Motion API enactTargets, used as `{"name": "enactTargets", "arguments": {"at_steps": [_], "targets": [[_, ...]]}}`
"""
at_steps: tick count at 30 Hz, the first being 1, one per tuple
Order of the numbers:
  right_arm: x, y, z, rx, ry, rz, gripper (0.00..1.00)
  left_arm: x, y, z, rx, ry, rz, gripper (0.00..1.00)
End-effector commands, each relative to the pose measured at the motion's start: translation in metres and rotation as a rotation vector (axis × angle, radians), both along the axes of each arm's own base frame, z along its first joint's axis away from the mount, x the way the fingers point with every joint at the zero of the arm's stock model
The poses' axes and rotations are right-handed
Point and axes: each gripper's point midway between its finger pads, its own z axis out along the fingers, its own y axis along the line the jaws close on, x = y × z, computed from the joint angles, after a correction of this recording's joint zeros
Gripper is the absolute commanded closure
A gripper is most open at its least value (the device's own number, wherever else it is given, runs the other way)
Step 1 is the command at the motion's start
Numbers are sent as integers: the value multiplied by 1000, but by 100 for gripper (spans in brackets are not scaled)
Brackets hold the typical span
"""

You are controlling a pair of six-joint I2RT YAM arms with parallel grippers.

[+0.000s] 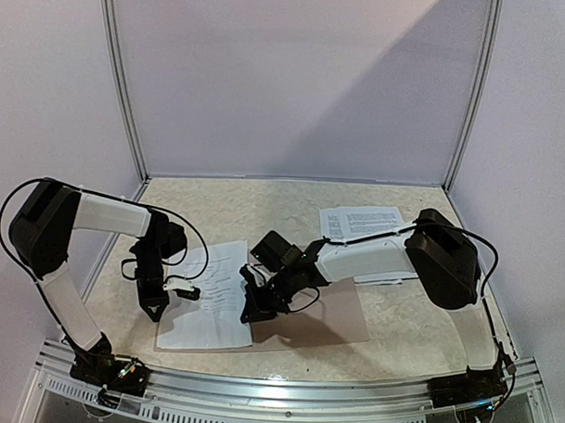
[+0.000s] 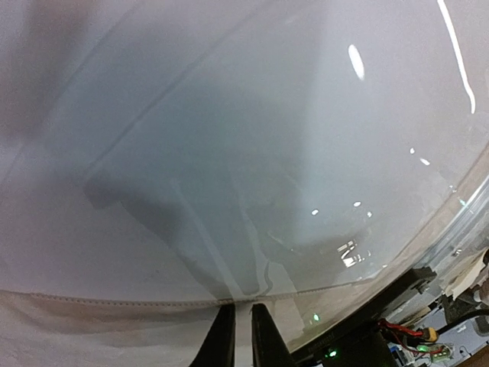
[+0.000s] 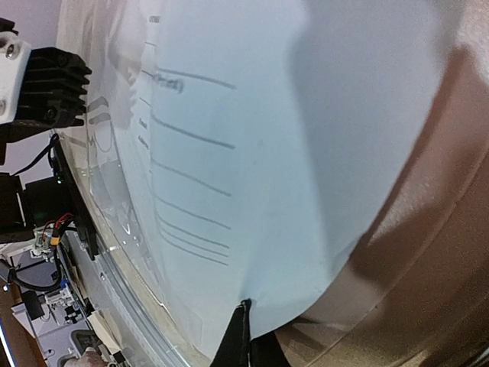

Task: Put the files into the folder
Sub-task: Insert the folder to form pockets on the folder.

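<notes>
A file (image 1: 210,297), a white printed sheet in a clear glossy sleeve, lies at the near left of the table, its right edge over the taupe folder (image 1: 339,316). My left gripper (image 1: 156,309) is at the file's left edge. In the left wrist view, that gripper (image 2: 242,321) is part open at the seamed sleeve edge of the file (image 2: 229,153). My right gripper (image 1: 249,314) is at the file's right edge. The right wrist view shows this gripper (image 3: 246,307) pinching the lifted sheet (image 3: 252,115) above the brown folder (image 3: 435,229). Another file (image 1: 361,221) lies at the back right.
More white sheets (image 1: 384,281) lie partly under the right arm's forearm, beside the folder. The metal rail (image 1: 286,388) of the table's near edge runs just below the file. White walls enclose the table on three sides.
</notes>
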Motion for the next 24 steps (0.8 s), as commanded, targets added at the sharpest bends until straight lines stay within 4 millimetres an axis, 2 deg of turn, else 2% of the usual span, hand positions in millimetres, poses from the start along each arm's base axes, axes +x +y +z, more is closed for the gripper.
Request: {"name": "enactTargets", "arguments": {"at_steps": [1,5,9,13,16,19,22,24], "targets": [[-12,15,-17,13,34,16,98,18,-16,-16,-84,-54,12,89],[-15,15,-24,-6,46,18,98,18,-16,-16,-88,-50,17,89],[-14,-1,-21,-60,18,11,90,18,-16,-16,-92,-49,18,89],[-7,-10,13,-74,-53,32,78,17,-16,-16,-94,-44,17,89],[7,-18,36,-62,-97,14,69,18,-16,-15,-95,-46,18,90],[29,-27,45,-67,-139,-37,64,18,-16,-16,-94,-45,19,90],[46,-24,46,-48,-157,-75,62,18,-16,-16,-94,-45,21,90],[53,-19,38,-48,-146,-98,62,18,-16,-16,-94,-45,22,90]]}}
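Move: The right hand's shut fingers are already on the file's right edge near its close corner; the file's middle lies about 9 cm left, 6 cm ahead and a centimetre below. The metal clip is some 6 cm right, 4 cm ahead and about 1 cm lower. From the left hand at the far side, the file's middle is about 11 cm right and 7 cm ahead, barely lower. Right hand pushes the file's edge 1.5 cm left, opens free of it, then rises 3.5 cm, rightward and forward. ##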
